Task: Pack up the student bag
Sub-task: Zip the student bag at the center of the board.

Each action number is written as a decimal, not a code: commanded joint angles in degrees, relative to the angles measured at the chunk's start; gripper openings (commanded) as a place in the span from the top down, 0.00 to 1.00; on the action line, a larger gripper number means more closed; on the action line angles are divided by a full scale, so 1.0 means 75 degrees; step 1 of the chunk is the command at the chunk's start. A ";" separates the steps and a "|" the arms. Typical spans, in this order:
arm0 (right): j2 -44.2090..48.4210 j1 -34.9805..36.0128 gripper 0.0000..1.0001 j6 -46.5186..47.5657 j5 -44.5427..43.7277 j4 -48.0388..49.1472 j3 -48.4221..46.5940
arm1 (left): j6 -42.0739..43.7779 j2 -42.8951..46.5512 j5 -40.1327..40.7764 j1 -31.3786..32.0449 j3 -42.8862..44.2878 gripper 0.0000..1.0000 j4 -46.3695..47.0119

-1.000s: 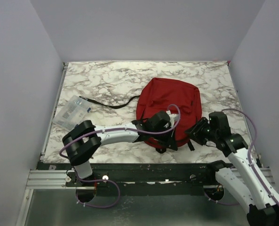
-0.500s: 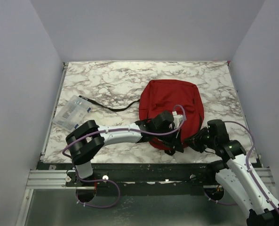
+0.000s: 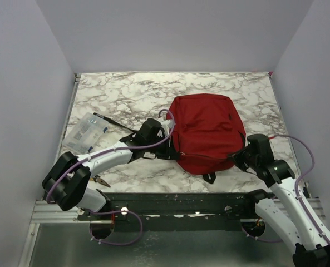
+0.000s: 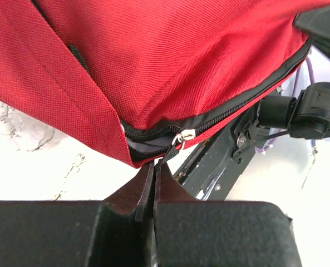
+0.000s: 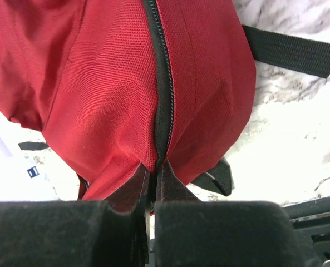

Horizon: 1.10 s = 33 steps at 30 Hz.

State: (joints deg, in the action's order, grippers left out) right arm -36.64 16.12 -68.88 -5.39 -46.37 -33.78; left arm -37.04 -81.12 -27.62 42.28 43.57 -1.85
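Observation:
The student bag (image 3: pixel 206 130), a dark-red backpack, lies flat on the marble table (image 3: pixel 120 92), right of centre. My left gripper (image 3: pixel 169 150) is at the bag's near left edge. In the left wrist view my left gripper (image 4: pixel 153 166) is shut on the black pull tab (image 4: pixel 167 156) of the silver zipper slider (image 4: pixel 185 136), and the zipper (image 4: pixel 153 136) gapes a little beside it. My right gripper (image 3: pixel 238 158) is at the bag's near right corner. The right wrist view shows my right gripper (image 5: pixel 152 167) shut on the red fabric at the black zipper line (image 5: pixel 163 89).
A clear plastic pouch (image 3: pixel 85 132) lies at the table's left edge, with a thin black strap (image 3: pixel 128 123) running from it toward the bag. A small tool (image 3: pixel 101 181) lies near the left arm's base. A black bag strap (image 5: pixel 290 51) trails on the marble. Pale walls enclose the table.
My left gripper has travelled left along the bag's near edge, still shut on the pull tab. My right gripper has closed on the bag's right corner. The bag has shifted right and flattened.

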 commanded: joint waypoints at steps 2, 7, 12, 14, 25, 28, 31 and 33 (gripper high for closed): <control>-0.0070 -0.0112 1.00 0.0613 -0.2251 -0.0259 -0.0700 | 0.1035 -0.0110 0.0761 -0.0249 0.0331 1.00 -0.1243; -0.0030 -0.0110 1.00 0.0904 -0.2565 -0.0445 -0.1011 | 0.0840 -0.0293 0.0133 -0.0593 0.0270 1.00 -0.1053; -0.0394 -0.0111 0.70 0.1978 -0.1688 -0.0585 -0.1254 | 0.0100 -0.0350 -0.1298 -0.0148 0.0079 1.00 -0.0089; -0.0154 -0.0110 0.55 0.2321 -0.1230 -0.0466 -0.1197 | -0.0066 -0.0501 -0.1300 0.0207 0.0228 1.00 0.0071; 0.0122 -0.0110 0.38 0.1667 0.2074 -0.0795 -0.0242 | -0.0766 -0.1346 -0.1256 0.1214 0.0654 1.00 0.0847; 0.0379 -0.0109 0.38 0.1365 0.2074 -0.0497 0.0163 | -0.0815 -0.1394 -0.1304 0.1319 0.0739 1.00 0.0880; 0.0213 -0.0116 0.38 0.1204 0.2079 -0.0523 0.0286 | -0.0840 -0.1316 -0.1313 0.1356 0.0727 1.00 0.0880; 0.0198 -0.0110 0.38 0.1054 0.2049 -0.0436 0.0345 | -0.0830 -0.1278 -0.1261 0.1357 0.0675 1.00 0.0879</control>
State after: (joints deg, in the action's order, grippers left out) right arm -34.83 15.62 -57.93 7.35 -50.26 -32.42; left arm -42.61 -91.07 -35.31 51.68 47.68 2.98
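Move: The left fingers already pinch the zip pull at the bag's near left corner; the bag's near right corner, towards which the pull is taken, lies about 23 cm to the right and roughly level. From this hand the bag's middle is some 14 cm ahead, 13 cm right and 4 cm lower, and the black tab about 6 cm back, 13 cm right and 7 cm below. The right fingers already grip the near right corner; the pull lies about 23 cm to their left, level. Keeping its pinch on the zip pull, the left hand first nudges forward a centimetre or two, then swings back and right along the bag's near edge, some 6 cm each way. The right hand draws its gripped zip edge up about 3 cm, opens wide and lets go, then sinks back and to the left, ending open around the zip edge. ##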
